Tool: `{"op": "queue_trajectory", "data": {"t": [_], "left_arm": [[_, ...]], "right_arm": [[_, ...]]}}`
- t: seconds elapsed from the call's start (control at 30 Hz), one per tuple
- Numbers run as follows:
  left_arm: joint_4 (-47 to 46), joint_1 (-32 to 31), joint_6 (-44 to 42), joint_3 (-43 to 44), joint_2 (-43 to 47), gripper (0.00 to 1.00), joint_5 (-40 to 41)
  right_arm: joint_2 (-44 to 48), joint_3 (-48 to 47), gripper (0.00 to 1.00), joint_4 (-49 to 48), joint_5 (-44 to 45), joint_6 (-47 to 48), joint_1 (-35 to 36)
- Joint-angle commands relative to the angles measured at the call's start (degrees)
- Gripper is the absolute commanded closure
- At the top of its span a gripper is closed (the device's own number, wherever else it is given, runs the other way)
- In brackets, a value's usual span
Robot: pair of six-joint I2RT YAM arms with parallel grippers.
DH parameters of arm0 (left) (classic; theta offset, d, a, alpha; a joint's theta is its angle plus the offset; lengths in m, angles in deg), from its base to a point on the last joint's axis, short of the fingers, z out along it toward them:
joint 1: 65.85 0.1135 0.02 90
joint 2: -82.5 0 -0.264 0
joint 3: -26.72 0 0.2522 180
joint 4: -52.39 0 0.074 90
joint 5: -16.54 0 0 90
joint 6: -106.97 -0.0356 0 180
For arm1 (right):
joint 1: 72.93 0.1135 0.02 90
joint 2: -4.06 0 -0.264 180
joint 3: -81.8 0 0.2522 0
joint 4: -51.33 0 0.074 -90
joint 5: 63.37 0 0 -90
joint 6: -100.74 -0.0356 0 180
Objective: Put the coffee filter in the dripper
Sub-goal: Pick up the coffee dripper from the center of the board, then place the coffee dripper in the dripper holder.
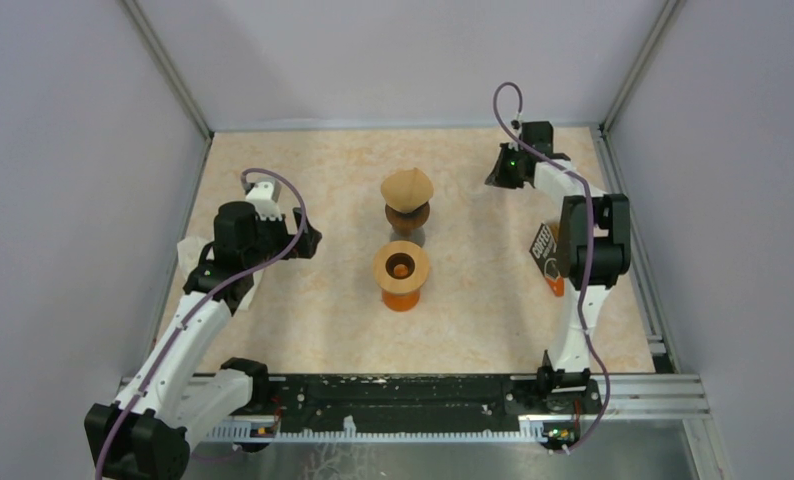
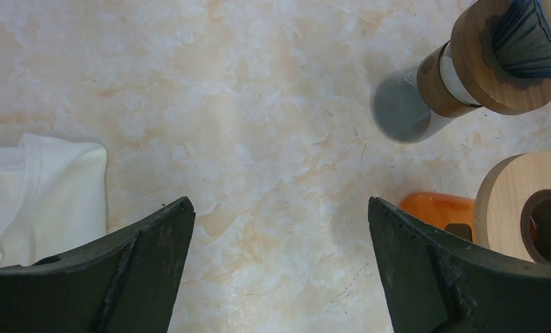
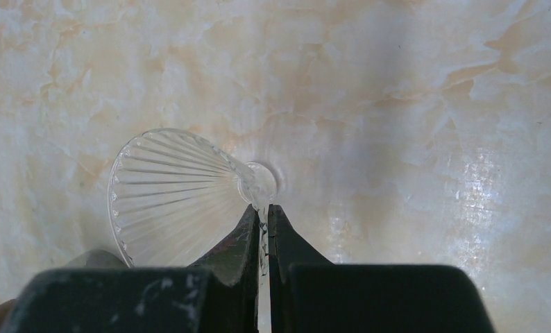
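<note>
The coffee filter (image 1: 406, 187), a tan paper cone, rests point-up on a wood-collared glass carafe (image 2: 425, 97) at mid-table. The dripper (image 3: 179, 201) is a clear ribbed glass cone standing upright on the table at the back right. My right gripper (image 3: 264, 208) is shut on the thin glass edge at its wide end; in the top view that gripper (image 1: 501, 172) points down at the table. My left gripper (image 2: 278, 202) hangs open over bare table left of the carafe, with nothing between its fingers, and in the top view it (image 1: 308, 240) sits at the left.
An orange stand with a wooden ring top (image 1: 402, 270) stands just in front of the carafe, also at the left wrist view's right edge (image 2: 519, 208). A white cloth (image 1: 188, 255) lies at the left wall. A black-and-orange packet (image 1: 545, 255) sits by the right arm.
</note>
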Motion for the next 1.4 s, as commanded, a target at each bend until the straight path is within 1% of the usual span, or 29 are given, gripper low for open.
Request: {"op": "queue_trajectory", "data": {"t": [0.0,0.23,0.4,0.6,0.8,0.87,0.97,1.13,1.37], "left_arm": [[-0.80,0.31,-0.55,0.25,0.49,0.01,-1.27],[-1.07,0.24,-0.40,0.16,0.71,0.01,-2.19],[-1.39,0.23,0.29,0.12,1.10,0.01,-3.87],[-3.13,0.23,3.32,-0.66,1.65,0.01,-8.32],[-2.56,0.23,6.33,0.48,0.98,0.01,-11.70],[-2.25,0.28,7.42,0.82,0.54,0.01,-14.40],[-1.23,0.23,10.07,1.40,0.09,0.01,-18.41],[0.19,0.23,13.73,2.02,0.55,0.02,-21.88],[0.87,-0.01,18.57,2.53,1.30,0.05,-24.90]], "right_arm": [[4.91,-0.60,1.00,-0.58,-0.66,-0.75,-0.60],[10.77,3.65,1.00,0.79,-1.87,-1.90,-0.64],[17.71,9.86,1.00,1.01,-2.54,-3.40,-0.68],[27.46,14.72,1.00,5.01,-4.38,-3.67,-0.67],[37.89,19.72,1.00,8.89,-5.62,-3.93,-0.47],[40.68,20.92,1.00,10.29,-6.64,-4.22,-0.12],[44.82,21.98,1.00,12.25,-6.48,-4.51,1.24],[50.13,22.80,1.00,15.04,-5.97,-5.26,4.91],[53.03,21.29,1.00,18.34,-3.06,-7.40,12.84]]}}
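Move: The right gripper is already shut on the clear dripper's rim, with its body about 4 cm left and 4 cm below. From this hand the orange carafe with the wooden collar lies some 22 cm back and 18 cm left, the filter-topped grey carafe about 9 back and 17 left, and the filter box 17 back and 12 right. The empty left hand has the dripper roughly 21 cm ahead, 30 right and 14 below; the orange carafe is 17 right, 1 back and 13 below. Lift the clear dripper off the table with the right gripper, keeping its rim pinched, and bring it back about 21 cm while rising some 16 cm, bending left late towards the orange carafe. Meanwhile ease the open left gripper about 6 cm right and 4 cm back towards the dripper, rolling its right side up some 20 degrees. ##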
